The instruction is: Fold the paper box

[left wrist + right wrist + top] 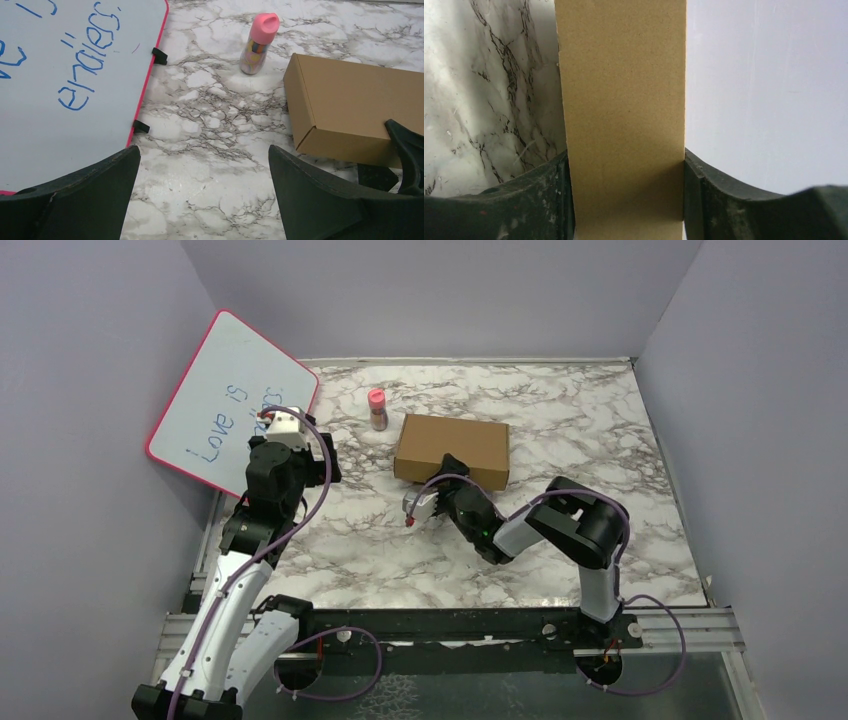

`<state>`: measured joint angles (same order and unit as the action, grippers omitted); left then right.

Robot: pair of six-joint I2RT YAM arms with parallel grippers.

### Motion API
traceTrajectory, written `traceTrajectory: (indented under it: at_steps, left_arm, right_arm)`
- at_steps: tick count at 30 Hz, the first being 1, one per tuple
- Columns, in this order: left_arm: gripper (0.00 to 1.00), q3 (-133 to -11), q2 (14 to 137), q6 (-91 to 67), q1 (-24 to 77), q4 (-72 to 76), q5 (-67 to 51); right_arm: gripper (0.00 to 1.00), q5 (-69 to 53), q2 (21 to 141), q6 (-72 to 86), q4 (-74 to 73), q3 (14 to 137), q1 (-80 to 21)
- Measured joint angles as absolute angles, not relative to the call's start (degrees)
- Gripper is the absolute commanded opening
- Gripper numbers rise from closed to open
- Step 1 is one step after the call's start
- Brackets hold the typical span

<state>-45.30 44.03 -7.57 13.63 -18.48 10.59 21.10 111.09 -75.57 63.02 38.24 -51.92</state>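
Note:
The paper box (455,445) is a closed, flat brown cardboard mailer lying on the marble table, slightly right of centre. In the left wrist view the paper box (360,100) lies to the right. My right gripper (450,472) is at the box's near edge, and its jaws are opening on both sides of the box (624,100). In the right wrist view the right gripper (625,170) has cardboard filling the whole gap. My left gripper (318,447) hovers over the table's left side beside the whiteboard. The left gripper (204,165) is wide open, with only marble between its fingers.
A pink-framed whiteboard (230,405) with blue writing leans against the left wall, close to the left arm; the whiteboard (65,75) fills the left of the wrist view. A small pink-capped bottle (377,408) stands just left of the box, the bottle (257,45) ahead of the left gripper.

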Motion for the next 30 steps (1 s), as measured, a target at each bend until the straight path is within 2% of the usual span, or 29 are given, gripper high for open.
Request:
traceTrajectory:
  at_steps: [3,6,14,23,30]
  left_arm:
    - [0.99,-45.2,43.8,-7.6,13.6,-18.5,11.0]
    - [0.99,-45.2,43.8,-7.6,13.9,-18.5,11.1]
    - [0.99,-45.2,43.8,-7.4,14.0,-18.5,11.2]
    - [0.99,-44.8,43.8,-7.4,14.0,-18.2,11.2]
    - [0.99,-44.5,43.8,-7.4,14.5,-18.1,11.2]
  right_arm:
    - [0.9,22.3,112.3,-76.1,64.4,38.3,-52.2]
    - [1.0,22.9,111.3,-73.8,59.4,39.2,-52.2]
    - [1.0,21.5,102.6,-61.7,32.7,46.2,-52.5]
    - [1.0,16.5,98.9,-48.7,4.3,52.1,-52.5]
    - [1.0,13.3,94.4,-39.2,-3.6,52.2,-52.2]
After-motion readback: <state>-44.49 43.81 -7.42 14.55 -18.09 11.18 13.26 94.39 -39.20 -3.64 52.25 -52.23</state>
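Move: The right hand still grips the box by its near long side, one finger on top and one underneath; the box's middle is about 5 cm ahead, 1 cm to the right and 3 cm below. The pink-capped bottle stands roughly 15 cm to the right hand's left, 10 cm farther out and 3 cm lower. From the idle left hand the box lies some 25 cm right, 11 cm ahead and 18 cm down. The right fingers let go of the box's near side, spreading fully open while the hand sinks about 1 cm. The hand then draws back towards the base, roughly 6 cm, ending some 3 cm lower and 2 cm farther right, as the wrist tips the fingers down by about 40 degrees; a slight rise ends the move. ##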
